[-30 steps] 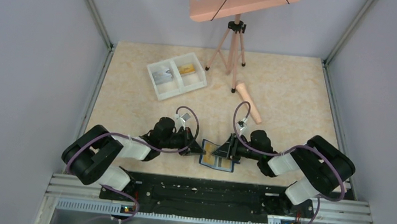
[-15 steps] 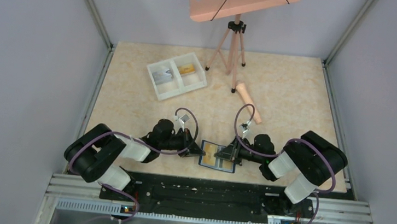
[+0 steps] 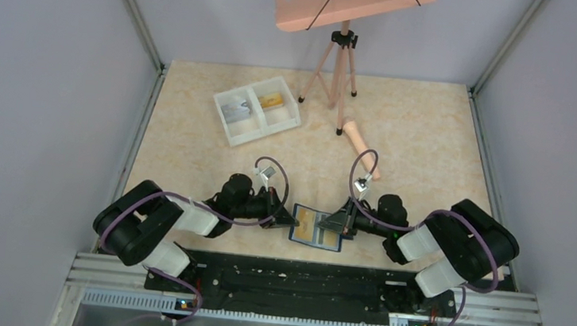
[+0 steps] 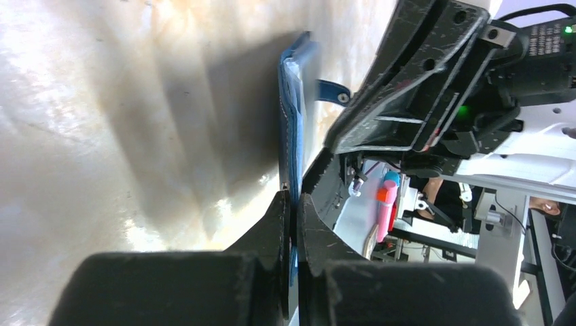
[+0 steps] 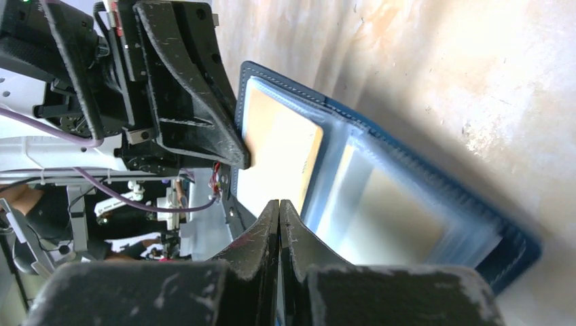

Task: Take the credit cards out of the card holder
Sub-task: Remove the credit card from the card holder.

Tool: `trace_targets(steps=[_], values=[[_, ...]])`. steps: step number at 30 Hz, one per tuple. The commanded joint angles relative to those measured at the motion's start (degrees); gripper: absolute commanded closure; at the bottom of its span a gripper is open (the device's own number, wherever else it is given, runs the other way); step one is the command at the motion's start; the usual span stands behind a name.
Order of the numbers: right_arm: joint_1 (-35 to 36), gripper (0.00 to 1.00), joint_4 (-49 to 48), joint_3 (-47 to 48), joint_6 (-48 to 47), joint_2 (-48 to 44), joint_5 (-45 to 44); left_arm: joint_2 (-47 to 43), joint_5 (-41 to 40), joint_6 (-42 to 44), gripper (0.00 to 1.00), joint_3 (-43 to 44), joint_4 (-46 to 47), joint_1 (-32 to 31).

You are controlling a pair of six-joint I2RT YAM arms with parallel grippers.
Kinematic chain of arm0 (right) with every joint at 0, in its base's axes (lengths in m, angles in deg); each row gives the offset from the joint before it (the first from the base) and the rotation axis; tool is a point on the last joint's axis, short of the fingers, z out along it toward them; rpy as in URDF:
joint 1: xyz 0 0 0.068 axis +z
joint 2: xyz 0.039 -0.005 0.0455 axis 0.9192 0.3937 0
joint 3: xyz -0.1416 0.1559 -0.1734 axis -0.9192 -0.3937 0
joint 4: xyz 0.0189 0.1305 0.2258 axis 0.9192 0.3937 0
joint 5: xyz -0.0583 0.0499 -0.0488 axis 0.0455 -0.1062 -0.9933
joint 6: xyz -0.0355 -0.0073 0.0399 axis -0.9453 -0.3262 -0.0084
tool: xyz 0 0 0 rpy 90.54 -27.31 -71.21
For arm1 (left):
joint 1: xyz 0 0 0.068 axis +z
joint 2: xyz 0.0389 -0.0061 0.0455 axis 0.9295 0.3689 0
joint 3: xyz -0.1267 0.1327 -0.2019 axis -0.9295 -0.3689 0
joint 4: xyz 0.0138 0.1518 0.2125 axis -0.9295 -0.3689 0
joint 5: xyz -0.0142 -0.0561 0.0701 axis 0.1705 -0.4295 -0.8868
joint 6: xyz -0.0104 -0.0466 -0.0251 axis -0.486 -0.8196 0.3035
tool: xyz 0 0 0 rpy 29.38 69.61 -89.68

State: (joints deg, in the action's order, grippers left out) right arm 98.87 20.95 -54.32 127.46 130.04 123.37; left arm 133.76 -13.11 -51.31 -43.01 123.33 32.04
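Note:
The blue card holder (image 3: 316, 228) lies open near the table's front edge, between my two grippers. My left gripper (image 3: 288, 217) (image 4: 293, 197) is shut on the edge of its left cover and holds that cover tilted up. A yellow-orange credit card (image 5: 278, 153) sits in the clear slot of that cover. My right gripper (image 3: 330, 223) (image 5: 279, 204) reaches in from the right. Its jaws are pressed together at this card's near edge, with only a thin pale sliver between them. The other slots (image 5: 394, 224) look silvery and blurred.
A white two-compartment tray (image 3: 229, 129) stands at the back left with a grey card (image 3: 236, 110) and a yellow card (image 3: 273, 100) in it. A pink tripod stand (image 3: 335, 64) rises at the back centre. A pink cylinder (image 3: 362, 150) lies right of it.
My right gripper has gone from partly open to shut at the card's edge, and its arm has shifted slightly to the right. The left gripper keeps the same grip on the cover.

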Motion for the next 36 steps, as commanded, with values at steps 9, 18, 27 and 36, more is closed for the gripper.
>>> trace_targets(steps=[9, 18, 27, 36], values=[[-1.2, 0.97, 2.2, 1.3, -2.3, -3.5, 1.1, 0.9, 0.5, 1.6, 1.0, -1.3, 1.1, 0.4], [-1.2, 0.69, 3.4, 2.5, -2.4, -2.6, 1.4, 1.4, 2.5, -3.2, 1.0, -1.9, 8.5, 0.4], [-1.2, 0.68, -7.1, 1.9, 1.2, 4.4, 3.0, 5.4, 4.1, -8.0, 1.0, -2.3, 17.7, 0.4], [-1.2, 0.65, -18.7, 1.6, 5.4, 11.4, 4.3, 6.4, 4.0, -9.0, 1.0, -2.8, 20.3, 0.4]])
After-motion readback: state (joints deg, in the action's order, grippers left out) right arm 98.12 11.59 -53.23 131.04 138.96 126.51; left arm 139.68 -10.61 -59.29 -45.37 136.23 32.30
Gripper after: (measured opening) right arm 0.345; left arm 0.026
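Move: The yellow card in the left page of the open card holder has its middle about 3 cm to the right hand's left, level ahead and about 1 cm lower. The holder's middle lies about 1 cm to that hand's left, 1 cm back and 2 cm lower, with the right-page card about 2 cm to its right, 2 cm back and 2 cm below. From the left hand, which pinches the holder's left edge, the yellow card is some 3 cm to the right. The left hand keeps its pinch on the holder's left edge, dipping about 1.5 cm and coming back up with a slight roll. The right fingers, shut and empty beside the yellow card's free edge, reopen to about a third; that hand hovers nearly in place, then eases about 1 cm left and slightly down towards the card, its fingers ending either side of the card's edge. ##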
